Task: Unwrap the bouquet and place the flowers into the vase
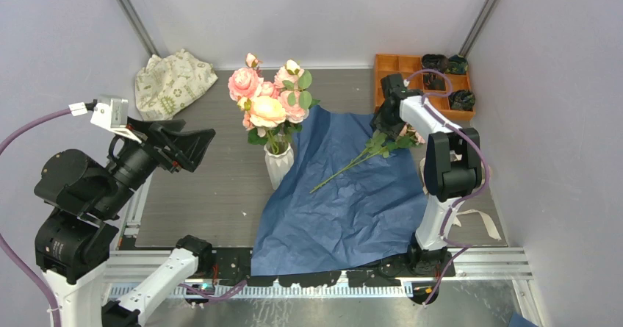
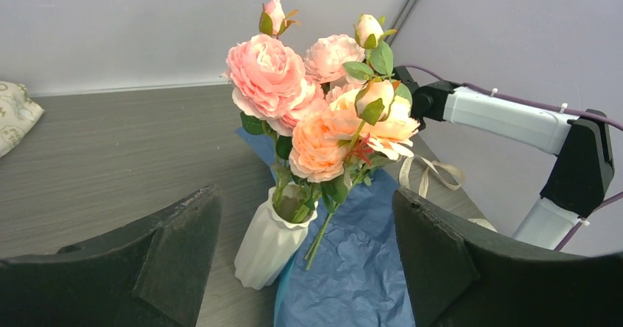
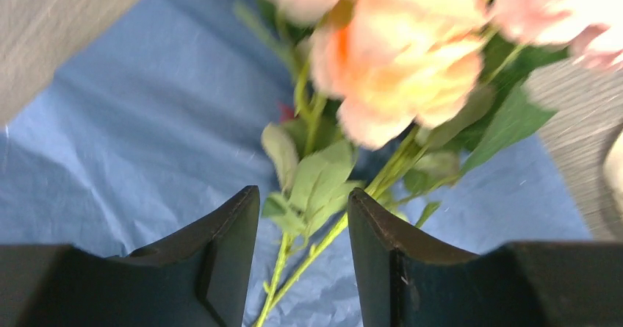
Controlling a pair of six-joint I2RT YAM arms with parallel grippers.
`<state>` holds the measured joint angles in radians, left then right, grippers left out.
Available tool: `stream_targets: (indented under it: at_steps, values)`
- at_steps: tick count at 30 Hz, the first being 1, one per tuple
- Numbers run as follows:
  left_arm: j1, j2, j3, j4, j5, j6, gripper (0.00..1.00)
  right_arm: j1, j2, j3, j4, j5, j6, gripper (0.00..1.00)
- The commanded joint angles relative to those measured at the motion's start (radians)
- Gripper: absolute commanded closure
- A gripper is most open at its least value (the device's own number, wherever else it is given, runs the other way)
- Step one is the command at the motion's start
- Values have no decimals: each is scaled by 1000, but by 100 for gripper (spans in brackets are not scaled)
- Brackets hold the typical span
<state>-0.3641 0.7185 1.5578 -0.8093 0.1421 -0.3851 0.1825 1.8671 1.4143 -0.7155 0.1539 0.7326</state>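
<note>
The white ribbed vase [image 1: 279,167] [image 2: 268,242] stands at the left edge of the spread blue wrapping paper [image 1: 345,209] [image 2: 360,268] and holds several pink and peach flowers [image 1: 268,99] [image 2: 316,99]. Two more flower sprigs lie on the paper. Their blooms are blurred. My right gripper [image 1: 386,125] [image 3: 303,195] is lowered over the sprigs with its jaws apart on either side of the green stems [image 3: 323,239], not pressing them. My left gripper [image 1: 192,142] [image 2: 305,193] hangs open left of the vase, holding nothing.
A beige ribbon [image 2: 433,173] [image 1: 477,220] lies on the table right of the paper. A cream patterned cloth [image 1: 173,81] [image 2: 11,114] sits at the back left. An orange compartment tray [image 1: 389,66] with dark items is at the back right.
</note>
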Motion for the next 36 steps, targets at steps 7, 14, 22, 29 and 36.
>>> stream_targets:
  at_steps: [7, 14, 22, 29, 36]
  values:
    - [5, -12, -16, 30, -16, 11, 14, -76, 106, 160, -25, 63, -69, 48]
    - [3, -21, -23, 23, -35, 15, 14, -76, 156, 154, -6, 39, -70, 49]
    - [4, -27, -34, 19, -44, 17, 14, -75, 224, 178, -5, 36, -83, 56]
    - [4, -35, -35, 10, -59, 22, 14, -71, 176, 181, 3, 17, -79, 90]
    - [4, -33, -44, 17, -60, 17, 14, -56, 43, 222, -16, -36, -70, 98]
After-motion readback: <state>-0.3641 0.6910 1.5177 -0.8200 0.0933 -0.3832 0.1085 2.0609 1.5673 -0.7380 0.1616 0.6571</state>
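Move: The stem of the nearer peach rose, just under its bloom, lies about 2 cm ahead of the right hand, 2 cm to its right and 4 cm below. Its bloom is some 5 cm ahead and 5 cm right; the pink rose bloom lies about 5 cm ahead and 10 cm right. The vase stands roughly 27 cm left and 14 cm back. From the left hand, that stem is about 27 cm ahead, 42 cm right and 45 cm down. The peach rose's stem is pinched close beneath the bloom by the right hand. With half-open fingers pointing down, the hand first slides right and forward about 5 cm over the stems, then sinks some 5 cm to them, closes and begins to rise by roughly 1.5 cm, keeping its grip. ##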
